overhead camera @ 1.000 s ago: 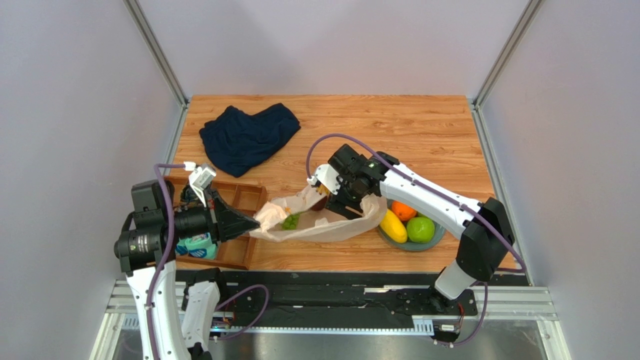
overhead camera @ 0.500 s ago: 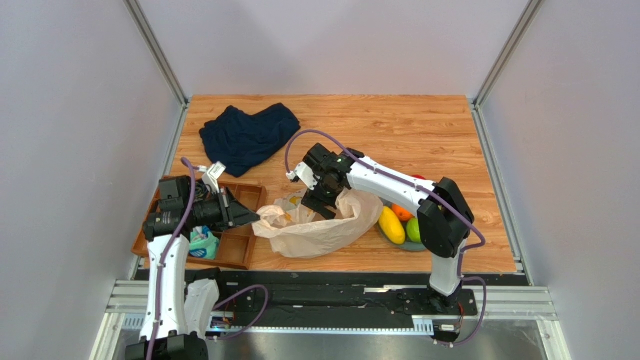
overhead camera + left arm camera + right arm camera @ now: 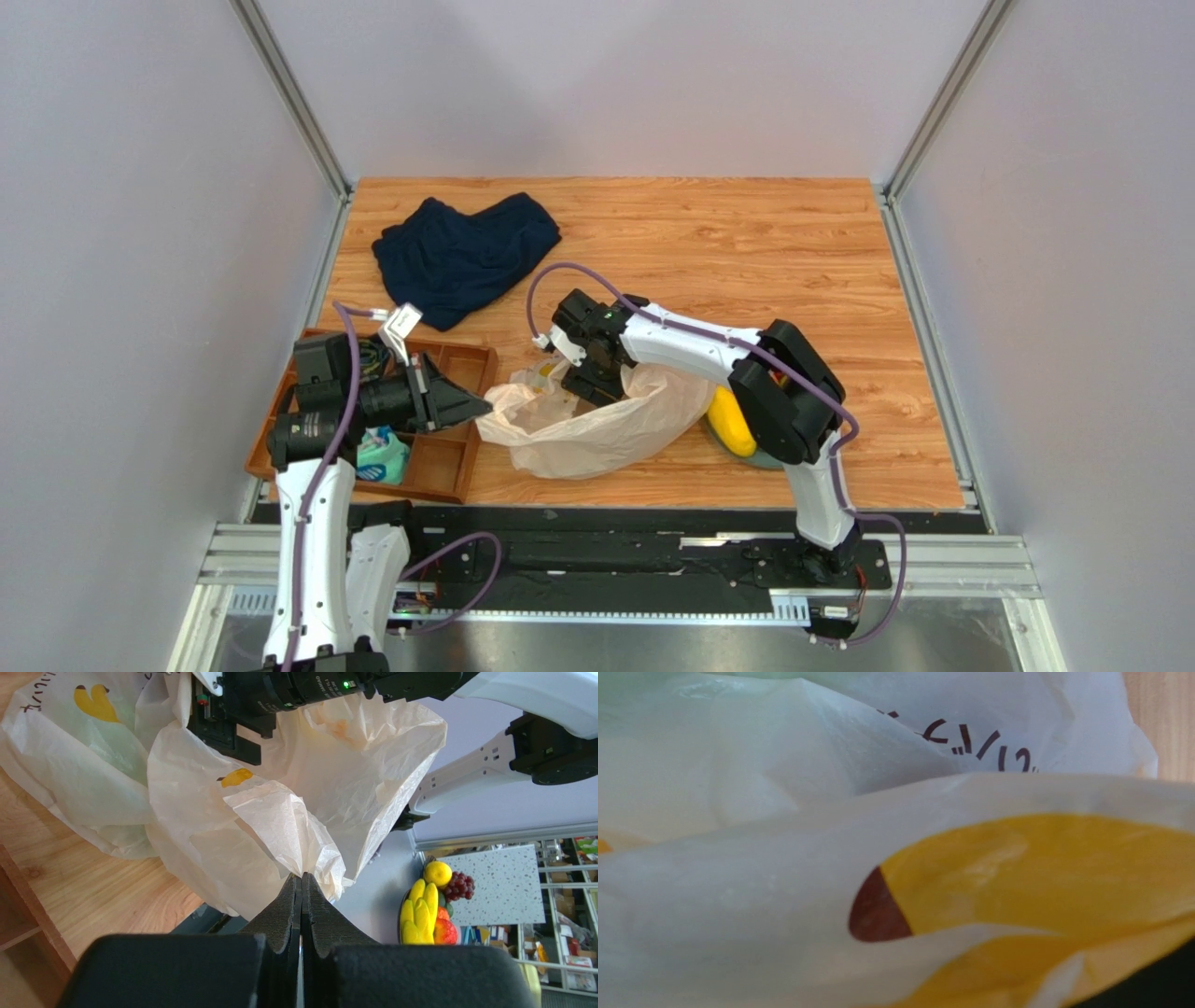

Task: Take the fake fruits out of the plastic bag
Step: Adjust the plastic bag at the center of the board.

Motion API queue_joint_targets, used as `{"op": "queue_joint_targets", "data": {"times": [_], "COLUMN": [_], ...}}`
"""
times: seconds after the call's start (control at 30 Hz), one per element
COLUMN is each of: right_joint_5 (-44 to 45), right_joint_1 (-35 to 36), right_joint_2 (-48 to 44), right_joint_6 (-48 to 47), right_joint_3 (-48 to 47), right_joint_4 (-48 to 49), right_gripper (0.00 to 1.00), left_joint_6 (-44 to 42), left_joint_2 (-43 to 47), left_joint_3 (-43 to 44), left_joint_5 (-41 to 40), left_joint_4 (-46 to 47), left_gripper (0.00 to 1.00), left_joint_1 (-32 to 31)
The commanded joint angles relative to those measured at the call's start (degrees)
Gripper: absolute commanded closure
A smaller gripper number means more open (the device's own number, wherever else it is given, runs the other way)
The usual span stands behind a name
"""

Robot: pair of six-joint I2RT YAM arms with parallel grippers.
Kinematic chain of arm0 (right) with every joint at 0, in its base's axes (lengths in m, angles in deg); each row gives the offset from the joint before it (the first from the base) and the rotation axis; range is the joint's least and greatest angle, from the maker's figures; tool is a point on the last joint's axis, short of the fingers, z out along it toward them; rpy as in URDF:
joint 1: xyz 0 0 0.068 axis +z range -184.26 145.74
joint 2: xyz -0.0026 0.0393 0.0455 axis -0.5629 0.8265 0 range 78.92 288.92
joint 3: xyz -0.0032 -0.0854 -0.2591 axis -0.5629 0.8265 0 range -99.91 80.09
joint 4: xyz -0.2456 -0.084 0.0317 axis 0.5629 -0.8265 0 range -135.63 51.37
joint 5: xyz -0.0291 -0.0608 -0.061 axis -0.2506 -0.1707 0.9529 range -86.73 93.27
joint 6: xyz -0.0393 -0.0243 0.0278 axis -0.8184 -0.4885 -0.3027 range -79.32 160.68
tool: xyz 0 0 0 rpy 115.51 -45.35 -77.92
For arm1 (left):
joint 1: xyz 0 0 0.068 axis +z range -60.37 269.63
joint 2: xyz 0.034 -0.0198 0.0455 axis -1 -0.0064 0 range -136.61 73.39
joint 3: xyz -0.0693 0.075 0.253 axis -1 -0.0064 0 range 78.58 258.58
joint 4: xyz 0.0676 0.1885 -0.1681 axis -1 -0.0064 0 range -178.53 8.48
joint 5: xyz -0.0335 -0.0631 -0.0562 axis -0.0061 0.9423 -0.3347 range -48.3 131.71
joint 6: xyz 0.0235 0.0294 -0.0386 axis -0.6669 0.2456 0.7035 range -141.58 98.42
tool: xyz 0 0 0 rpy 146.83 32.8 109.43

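Note:
The plastic bag (image 3: 606, 427) lies crumpled at the table's front middle, cream-white with yellow printed marks. My left gripper (image 3: 478, 410) is shut on a fold of its left edge, the film pinched between the pads (image 3: 302, 879). My right gripper (image 3: 579, 375) reaches down into the bag's mouth from behind, its fingertips hidden by film. The right wrist view shows only bag film (image 3: 808, 903) with a yellow printed mark right against the lens. One of the fake fruits, a yellow mango (image 3: 730, 422), lies in a bowl on the right. No fruit shows inside the bag.
A grey bowl (image 3: 758, 455) sits under the right arm's elbow, mostly covered by it. A wooden tray (image 3: 463, 350) at the front left holds rolled teal socks (image 3: 373, 455). A dark navy cloth (image 3: 457, 255) lies at the back left.
My right gripper has moved left and down into the bag's mouth, and its arm now covers the orange and green fruits in the bowl. The left arm has dropped lower while holding the bag edge.

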Motion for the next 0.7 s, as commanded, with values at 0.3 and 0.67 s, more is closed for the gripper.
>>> {"op": "queue_joint_targets", "data": {"times": [0.3, 0.67], "right_joint_5": [-12.8, -14.7], "right_joint_1": [-0.4, -0.5], "right_joint_2": [-16.3, -33.0], "right_joint_6": [-11.0, -15.6], "right_joint_3": [3.1, 0.3], "right_joint_4": [-1.1, -4.1], "right_gripper": [1.0, 1.0], "left_joint_6": [0.8, -1.7], "left_joint_2": [-0.1, -5.9], "left_joint_3": [2.1, 16.1], "left_joint_5": [1.4, -5.8], "left_joint_4": [5.7, 21.7], "left_gripper": [1.0, 1.0], "left_joint_1": [-1.2, -9.4]}}
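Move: Your left gripper still pinches a corner of the plastic bag; the bag's middle is about 12 cm to its right, 8 cm ahead and 17 cm below. The wooden tray's middle lies some 13 cm left of that gripper and 7 cm ahead, about 20 cm down. The right gripper is already low inside the bag, whose middle is about 4 cm back from it, straight in line. The plate of fruit is 20 cm to its right and 2 cm back. Shut the wide-open right gripper fully, down among the bag's folds, then draw it up about 19 cm and a little back, away from the bag's bottom, tilting some 30 degrees so the fingertips swing left. Keep the left gripper's pinch on its corner and, late on, raise it about 5 cm and ease it forward. ##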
